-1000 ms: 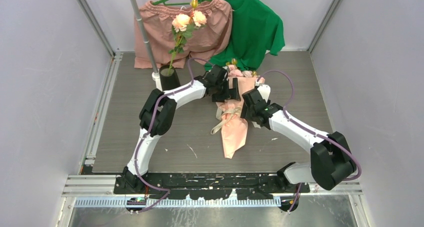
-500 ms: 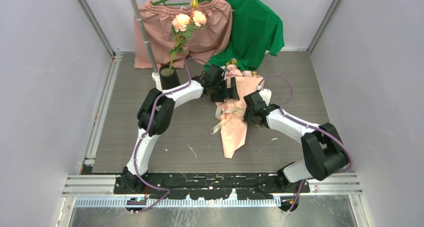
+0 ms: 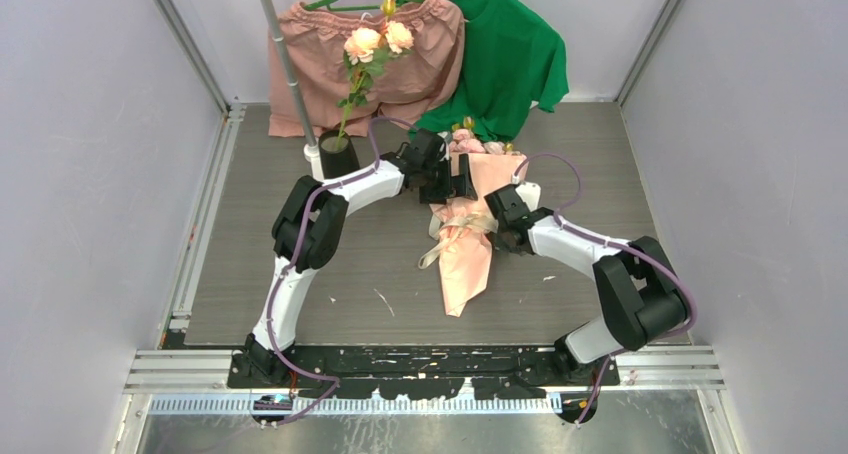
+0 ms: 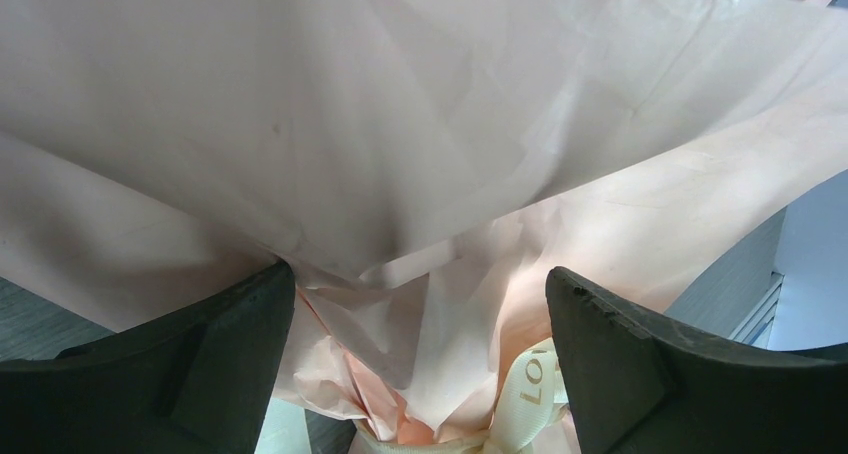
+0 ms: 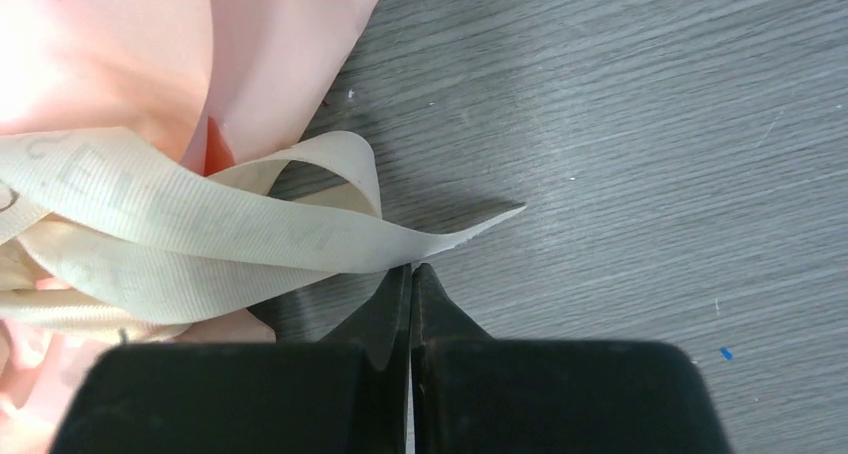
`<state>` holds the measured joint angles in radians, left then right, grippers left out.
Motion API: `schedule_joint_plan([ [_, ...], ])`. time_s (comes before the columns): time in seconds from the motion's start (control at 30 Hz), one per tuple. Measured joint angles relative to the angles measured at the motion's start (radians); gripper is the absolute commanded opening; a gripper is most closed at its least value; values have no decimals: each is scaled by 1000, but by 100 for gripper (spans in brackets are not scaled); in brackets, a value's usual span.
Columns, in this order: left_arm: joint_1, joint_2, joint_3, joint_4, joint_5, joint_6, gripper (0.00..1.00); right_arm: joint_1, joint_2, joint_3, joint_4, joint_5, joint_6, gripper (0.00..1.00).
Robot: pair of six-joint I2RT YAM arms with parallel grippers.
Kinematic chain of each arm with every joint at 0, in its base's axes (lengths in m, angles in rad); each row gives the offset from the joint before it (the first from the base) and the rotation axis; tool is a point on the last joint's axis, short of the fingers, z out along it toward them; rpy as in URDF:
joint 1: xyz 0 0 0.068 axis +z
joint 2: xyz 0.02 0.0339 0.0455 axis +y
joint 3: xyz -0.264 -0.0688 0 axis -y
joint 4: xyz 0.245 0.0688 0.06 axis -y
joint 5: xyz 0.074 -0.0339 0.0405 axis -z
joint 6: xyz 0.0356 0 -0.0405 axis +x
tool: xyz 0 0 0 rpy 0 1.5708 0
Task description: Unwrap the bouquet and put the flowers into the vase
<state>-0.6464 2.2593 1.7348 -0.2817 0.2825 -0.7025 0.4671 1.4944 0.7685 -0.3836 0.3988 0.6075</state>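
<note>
The bouquet (image 3: 467, 259) lies on the table in its salmon-pink paper, with the cream ribbon (image 3: 452, 232) tied round its middle. A few of the flowers (image 3: 467, 142) peek out at its far end. My left gripper (image 3: 455, 181) is open, and its jaws straddle the wide paper (image 4: 420, 154) just above the ribbon (image 4: 530, 394). My right gripper (image 3: 492, 231) is shut; its tips (image 5: 411, 267) meet at the lower edge of a ribbon tail (image 5: 200, 244). Whether the ribbon is pinched does not show. The black vase (image 3: 338, 157) stands at the back left.
Pale peach roses (image 3: 375, 42) stand in the vase. A grey pole (image 3: 285, 59) on a white base rises just left of it. Pink shorts (image 3: 420, 69) and a green shirt (image 3: 510, 59) hang at the back. Walls close in on both sides.
My right gripper moved down towards the bouquet's ribbon and went from open to shut. The left gripper stayed open over the paper.
</note>
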Motion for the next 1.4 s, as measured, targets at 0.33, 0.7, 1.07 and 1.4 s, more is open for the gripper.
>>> schedule_joint_plan([
  [0.33, 2, -21, -45, 40, 6, 2, 97, -6, -309, 4, -58, -14, 34, 99],
  [0.7, 8, -91, -154, 73, -14, 39, 97, 44, -229, 123, -273, -45, -167, 100],
  [1.07, 16, -107, -162, 42, -20, 90, 97, 100, -155, 122, -267, -56, -256, 100],
  [1.4, 53, -94, -135, 19, 2, 89, 97, 135, -3, 119, -203, -62, -346, 98],
])
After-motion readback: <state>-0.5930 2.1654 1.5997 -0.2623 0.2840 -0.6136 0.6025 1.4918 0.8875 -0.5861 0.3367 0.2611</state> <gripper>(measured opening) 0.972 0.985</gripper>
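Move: The loose ribbon tail is right at the right hand's shut fingertips, its end about 1 cm ahead; from there the bow lies some 9 cm left and 3 cm ahead, and the flower heads 20 cm ahead and 5 cm left. From the left hand, whose wide-open fingers are at the wrapping paper, the tail is about 11 cm back and 12 cm right, 4 cm lower; the bow sits roughly 7 cm back and 3 cm right. Straight up by about 9 cm goes the right hand, its fingers springing from shut to wide open; then it eases back and left some 3 cm each, sinks about 7 cm over the ribbon tail and turns some 25 degrees counter-clockwise. Meanwhile the left hand, fingers still spread at the paper, drags the bouquet left about 4 cm, dipping slightly back and then forward again. ##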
